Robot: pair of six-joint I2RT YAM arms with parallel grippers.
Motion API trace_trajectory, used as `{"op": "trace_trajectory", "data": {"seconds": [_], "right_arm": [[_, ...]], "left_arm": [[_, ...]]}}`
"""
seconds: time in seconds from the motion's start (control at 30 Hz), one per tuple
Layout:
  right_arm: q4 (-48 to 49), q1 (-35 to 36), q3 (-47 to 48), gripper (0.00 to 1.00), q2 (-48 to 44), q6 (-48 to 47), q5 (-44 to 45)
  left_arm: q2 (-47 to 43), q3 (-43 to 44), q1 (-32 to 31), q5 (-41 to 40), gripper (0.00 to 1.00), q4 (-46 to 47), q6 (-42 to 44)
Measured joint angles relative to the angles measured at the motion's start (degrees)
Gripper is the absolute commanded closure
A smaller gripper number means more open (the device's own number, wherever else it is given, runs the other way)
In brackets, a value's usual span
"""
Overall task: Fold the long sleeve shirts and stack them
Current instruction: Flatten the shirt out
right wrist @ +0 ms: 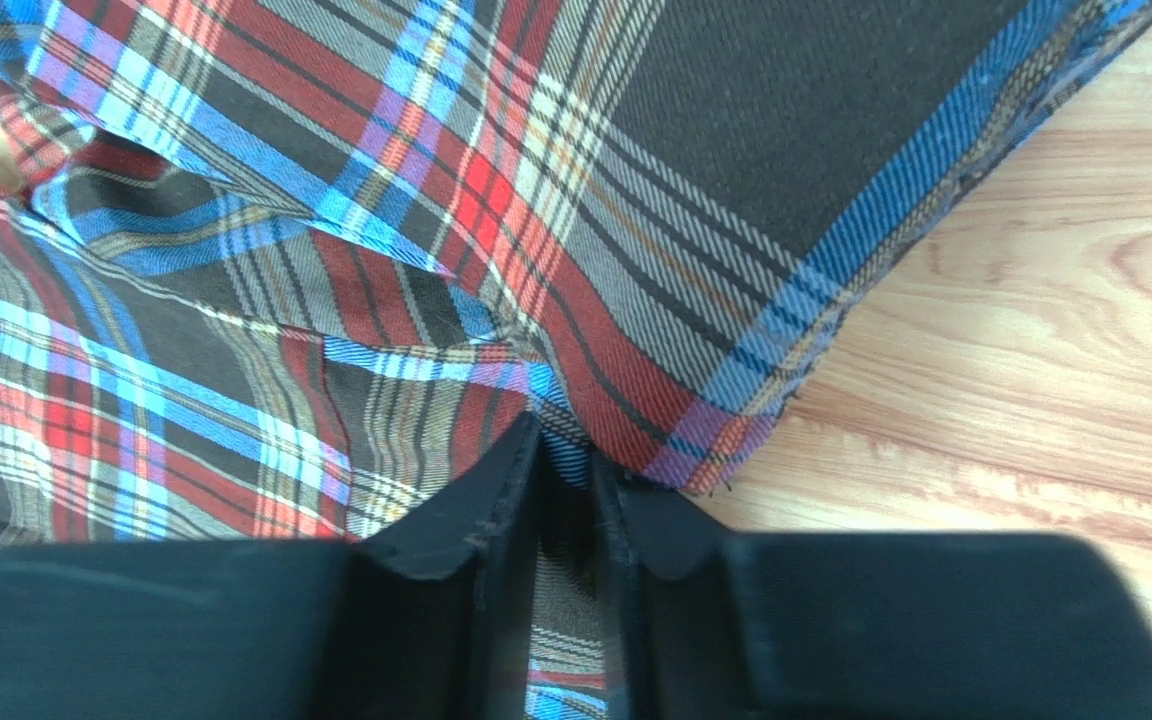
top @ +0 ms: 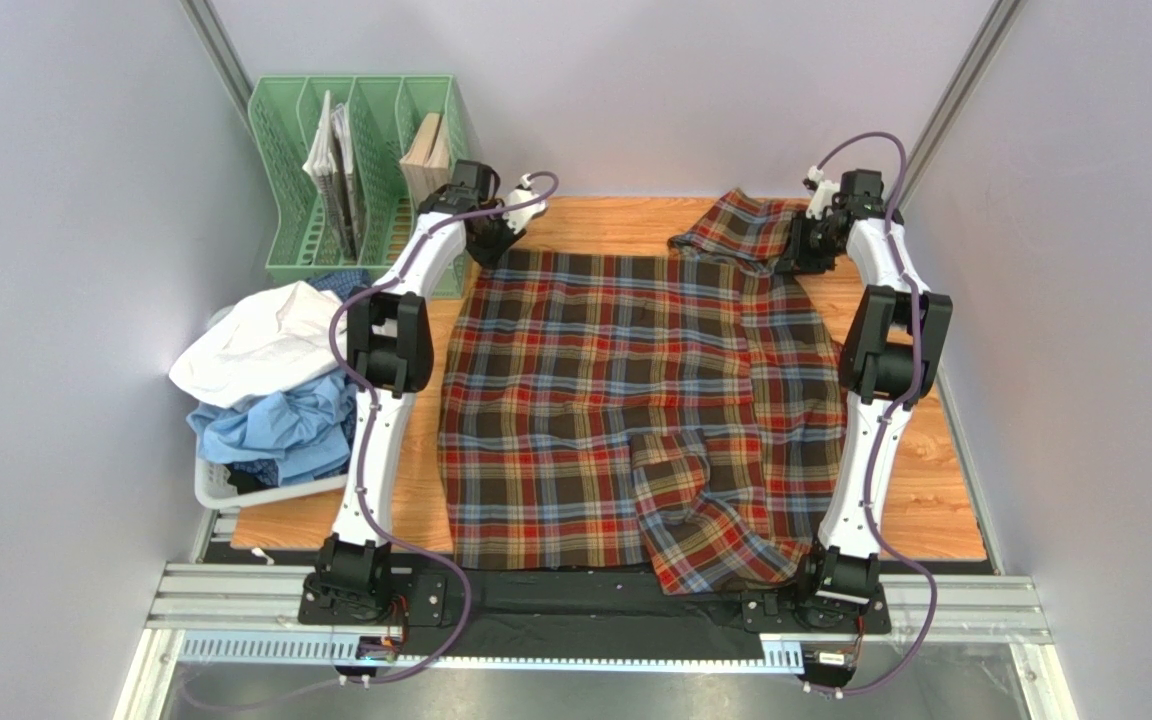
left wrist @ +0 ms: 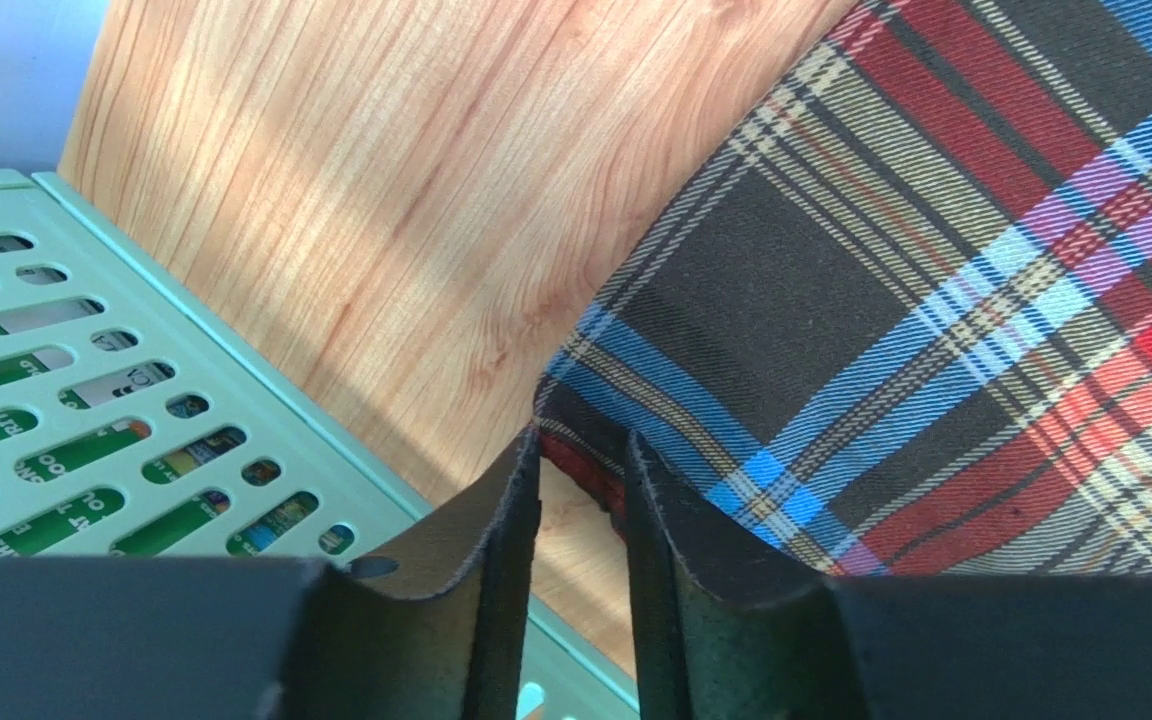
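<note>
The tartan shirt (top: 627,390) in red, dark brown, blue and yellow lies spread over the wooden table (top: 935,495), with one sleeve folded across its near right part. My left gripper (top: 495,237) is at the shirt's far left corner. In the left wrist view the gripper (left wrist: 582,443) is closing on that corner of the tartan shirt (left wrist: 898,270). My right gripper (top: 805,248) is at the far right corner, where the cloth bunches up. In the right wrist view the gripper (right wrist: 567,435) is closing on a fold of the tartan shirt (right wrist: 387,225).
A white shirt (top: 259,338) and a light blue shirt (top: 282,423) lie heaped in a white basket (top: 237,491) at the left. A green file rack (top: 364,158) with papers stands at the far left, close to my left gripper; it also shows in the left wrist view (left wrist: 102,405).
</note>
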Motion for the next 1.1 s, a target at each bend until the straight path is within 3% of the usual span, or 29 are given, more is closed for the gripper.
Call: {"op": "trace_trajectory", "data": {"seconds": [0.07,0.17,0.2,0.23,0.73,1.1], "right_arm": [[0.02,0.02,0.04,0.89,0.00,0.09,-0.50],[0.02,0.02,0.04,0.96,0.00,0.11,-1.14],[0.02,0.00,0.04,1.00,0.00,0.09,-1.36],[0.02,0.02,0.07,1.00,0.00,0.07,-1.51],[0.09,0.02,-2.27,1.00,-3.52,-2.16,-0.07],[-0.68,0.02,-2.45,1.00,-5.92,-5.81,0.63]], "left_arm": [[0.07,0.02,0.00,0.00,0.74,0.13,0.11],[0.09,0.04,0.02,0.02,0.89,0.42,0.20],[0.09,0.04,0.02,0.04,0.98,0.50,0.22],[0.09,0.02,0.02,0.04,1.00,0.63,0.13],[-9.86,-13.84,0.02,2.95,1.00,8.22,0.39],[-16.24,-18.71,0.02,5.11,1.00,12.37,1.68]]}}
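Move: The shirt's far left corner lies right between my left fingertips, about 1 cm below them. From that hand the green rack's middle is some 21 cm left and 8 cm farther out, and the folded-back sleeve about 41 cm right and 6 cm out. My right fingertips straddle the shirt's far edge, again 1 cm below; from there that sleeve is roughly 8 cm left and 7 cm out, the near sleeve 12 cm left and 40 cm back. I shut both grippers where they are, pinching the shirt's far corner in my left and the far edge beside the folded sleeve in my right. Then I raise both: left about 7 cm, drawing back and right a centimetre or so with the fingers tilting some 10 degrees farther downward, right about 4 cm. ##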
